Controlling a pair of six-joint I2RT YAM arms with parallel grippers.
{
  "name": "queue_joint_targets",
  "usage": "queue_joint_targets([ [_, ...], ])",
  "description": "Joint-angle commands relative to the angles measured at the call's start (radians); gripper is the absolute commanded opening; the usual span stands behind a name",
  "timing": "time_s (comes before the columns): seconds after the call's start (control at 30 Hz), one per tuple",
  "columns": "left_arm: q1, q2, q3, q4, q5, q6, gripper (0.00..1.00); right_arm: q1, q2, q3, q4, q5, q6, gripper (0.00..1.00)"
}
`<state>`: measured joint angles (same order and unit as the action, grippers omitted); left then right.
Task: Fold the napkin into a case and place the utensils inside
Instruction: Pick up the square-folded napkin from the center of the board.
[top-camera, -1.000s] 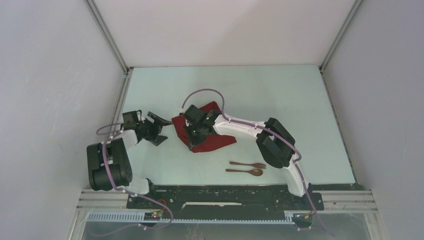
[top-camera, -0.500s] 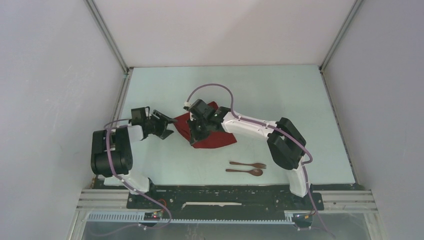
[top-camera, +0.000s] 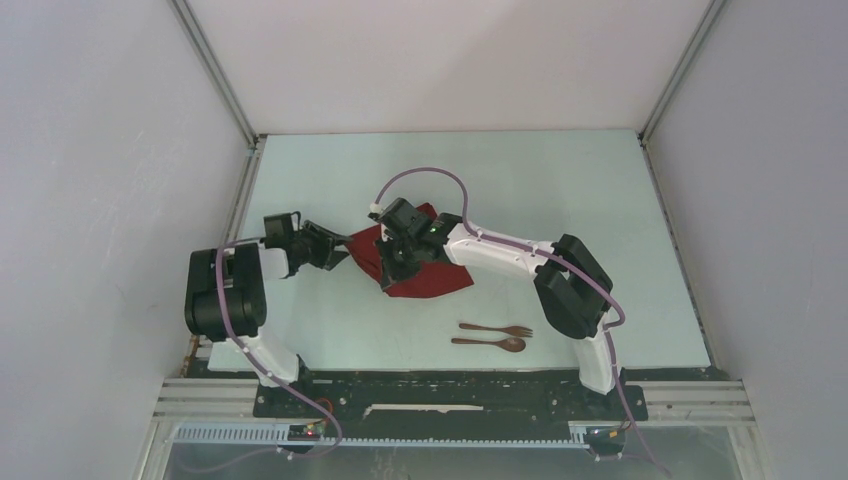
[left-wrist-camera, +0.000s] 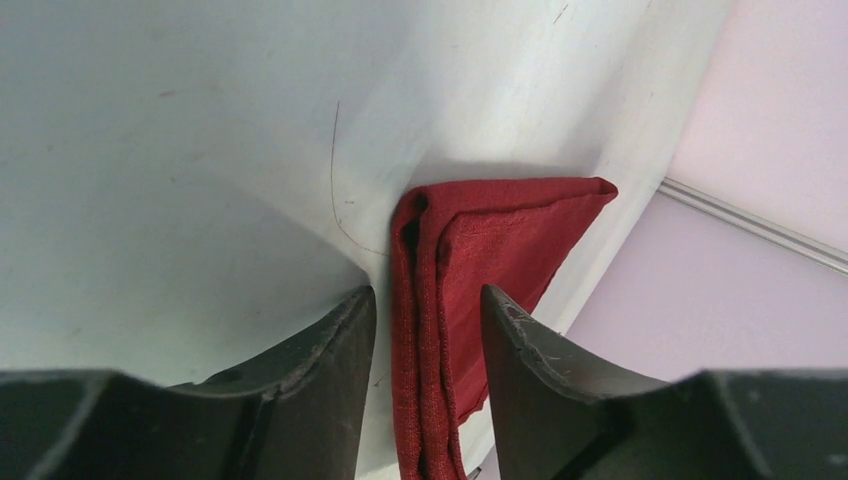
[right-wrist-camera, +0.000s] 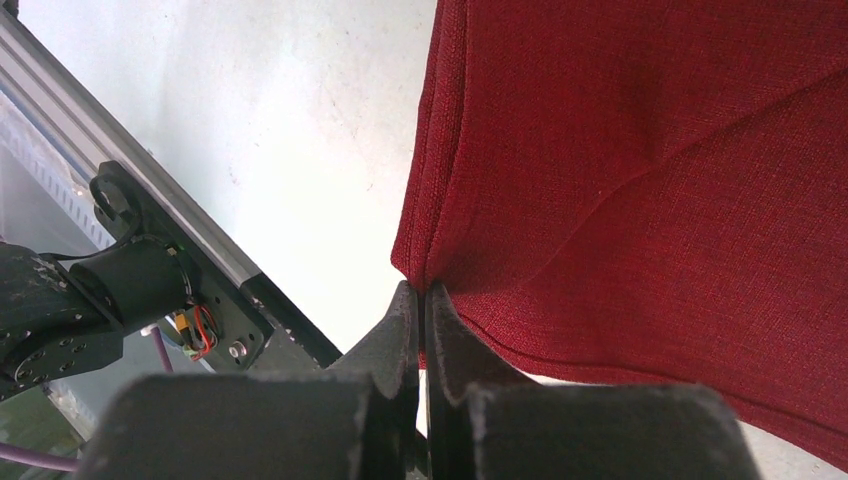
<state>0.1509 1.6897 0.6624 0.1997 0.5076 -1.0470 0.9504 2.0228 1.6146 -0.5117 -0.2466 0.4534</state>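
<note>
The dark red napkin (top-camera: 432, 282) lies folded in the middle of the table, its left part lifted. My right gripper (top-camera: 392, 262) is shut on an edge of the napkin (right-wrist-camera: 650, 170), and the cloth puckers at the closed tips of the right gripper (right-wrist-camera: 422, 292). My left gripper (top-camera: 340, 250) is at the napkin's left corner. In the left wrist view the layered edge of the napkin (left-wrist-camera: 490, 240) runs between the jaws of the left gripper (left-wrist-camera: 428, 300), which stand apart from the cloth on both sides. The fork (top-camera: 497, 329) and spoon (top-camera: 490, 343) lie side by side near the front.
A purple cable (top-camera: 420, 175) loops above the right wrist. Metal frame rails (top-camera: 215, 80) and plain walls bound the table on the left, back and right. The black base rail (top-camera: 450, 385) runs along the near edge.
My left gripper has moved right onto the napkin's left corner and its jaws have narrowed. The right arm shifted a little toward the back with the cloth, then held still.
</note>
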Motion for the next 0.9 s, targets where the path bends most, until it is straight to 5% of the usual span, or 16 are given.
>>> queue_joint_targets([
  [0.0,-0.007,0.023,0.014,0.047,-0.014,-0.015,0.49,-0.003,-0.049,-0.004,0.033,-0.013,-0.006,0.00],
  [0.5,-0.006,0.074,0.008,0.117,0.013,-0.042,0.29,-0.001,-0.055,-0.008,0.034,-0.009,-0.008,0.00],
  [0.63,0.008,0.030,0.014,0.120,0.009,-0.035,0.04,0.009,-0.059,-0.011,0.024,0.011,-0.028,0.00],
  [0.87,0.065,-0.299,0.094,-0.300,-0.102,0.116,0.00,0.152,-0.112,-0.025,0.054,0.064,-0.226,0.00],
])
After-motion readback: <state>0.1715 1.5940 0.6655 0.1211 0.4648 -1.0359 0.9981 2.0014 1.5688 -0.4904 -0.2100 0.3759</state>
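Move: The napkin lies with its left corner already between the left hand's parted fingers; its middle is about 13 cm to the right of that hand, 3 cm back and about 1 cm below. The right hand still grips its near corner, with the middle some 6 cm ahead, 5 cm to the right and 4 cm below. From the right hand the fork lies about 21 cm right and 8 cm back, the spoon beside it about 11 cm back, both some 5 cm lower. The napkin's left corner gets pinched: the left hand, half open around its folded layers, eases about 1 cm forward and 1 cm down while closing fully on them, then turns straight into a lift, some 3 cm up with a centimetre or so to the left and back. The right hand keeps its pinch on the near corner, waiting, then draws back just under 2 cm with a slight drop. ##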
